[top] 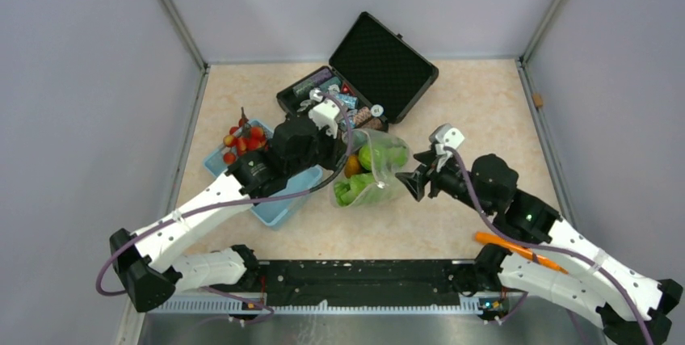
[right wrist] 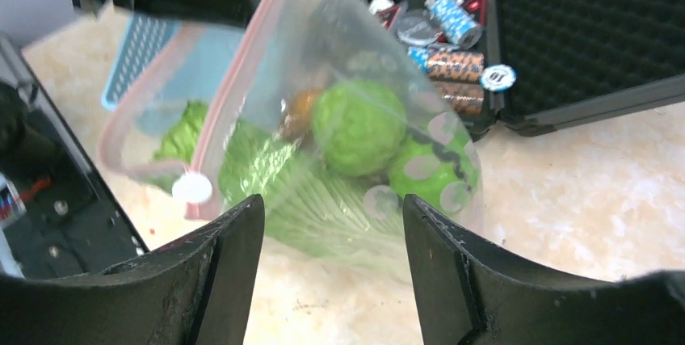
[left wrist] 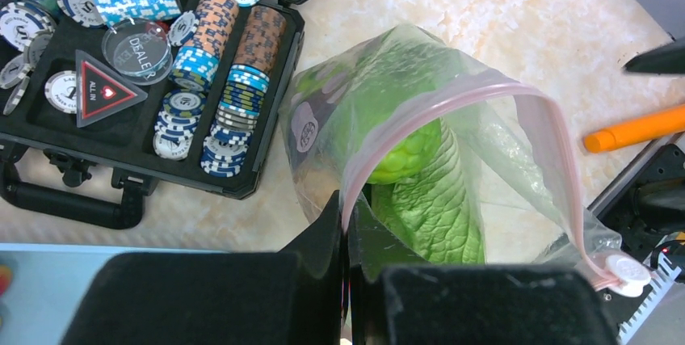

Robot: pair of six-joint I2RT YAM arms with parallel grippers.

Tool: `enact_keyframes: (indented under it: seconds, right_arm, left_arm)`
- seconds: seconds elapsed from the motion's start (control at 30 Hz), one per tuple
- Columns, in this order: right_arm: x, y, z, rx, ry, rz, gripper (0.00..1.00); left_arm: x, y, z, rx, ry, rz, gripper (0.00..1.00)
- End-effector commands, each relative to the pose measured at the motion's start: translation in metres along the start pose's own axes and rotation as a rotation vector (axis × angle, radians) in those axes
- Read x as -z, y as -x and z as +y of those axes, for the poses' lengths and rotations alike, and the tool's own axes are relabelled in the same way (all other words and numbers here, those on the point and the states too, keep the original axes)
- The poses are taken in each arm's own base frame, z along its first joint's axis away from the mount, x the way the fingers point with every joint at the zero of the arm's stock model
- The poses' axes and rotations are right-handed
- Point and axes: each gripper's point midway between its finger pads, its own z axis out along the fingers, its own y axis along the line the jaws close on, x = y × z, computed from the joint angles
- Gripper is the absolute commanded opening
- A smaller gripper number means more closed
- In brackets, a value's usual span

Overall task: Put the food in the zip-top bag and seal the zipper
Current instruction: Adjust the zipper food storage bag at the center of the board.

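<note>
The zip-top bag point(top: 373, 169) lies mid-table, mouth held up, with green food inside. In the left wrist view my left gripper point(left wrist: 349, 209) is shut on the pink zipper point(left wrist: 485, 90) at one end of the mouth; a leafy white-green vegetable point(left wrist: 436, 208) shows through the opening. The white slider point(left wrist: 626, 268) sits at the strip's other end. My right gripper point(right wrist: 331, 204) is open, just short of the bag point(right wrist: 355, 143), nothing between its fingers. Through the plastic I see a green leafy ball point(right wrist: 358, 125), a green apple point(right wrist: 428, 171) and an orange point(right wrist: 303, 111). Red cherry tomatoes point(top: 242, 141) lie in the basket.
A light blue basket point(top: 275, 214) sits under the left arm. An open black case point(top: 363, 78) of poker chips stands just behind the bag. An orange stick-shaped object point(top: 517, 250) lies by the right arm's base. Grey walls close in the table.
</note>
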Motion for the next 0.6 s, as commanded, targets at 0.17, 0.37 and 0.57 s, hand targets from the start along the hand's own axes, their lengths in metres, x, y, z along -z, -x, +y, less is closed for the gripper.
enact_keyframes:
  seconds: [0.17, 0.37, 0.57]
  right_arm:
    - [0.003, -0.014, 0.056, 0.269, 0.381, -0.142, 0.6]
    - [-0.005, -0.019, 0.057, 0.358, 0.398, -0.185, 0.6]
    - [-0.013, -0.02, 0.062, 0.552, 0.355, -0.302, 0.62]
  left_arm:
    - [0.006, 0.033, -0.001, 0.016, 0.009, -0.074, 0.0]
    - [0.007, 0.033, -0.004, 0.038, -0.007, -0.077, 0.0]
    - [0.007, 0.035, -0.008, 0.053, -0.024, -0.08, 0.0]
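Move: The bag's white zipper slider lies about 3 cm back, 6 cm to the left and some 3 cm below the open right hand. Down inside the bag, the green cabbage sits roughly 6 cm left of that hand and 2 cm farther out, the lettuce about 10 cm left and 4 cm back, both some 14 cm lower. From the left hand the slider is about 6 cm back, 7 cm to its right and 3 cm lower. Down, back and to the left, about 7 cm in all, the right hand swings in beside the bag's slider corner, sinking and drawing back first, then easing on leftward. Its wrist turns some 25 degrees counter-clockwise and the fingers come up nearly level, staying open, to face the slider. The left hand keeps its shut grip on the zipper rim. ##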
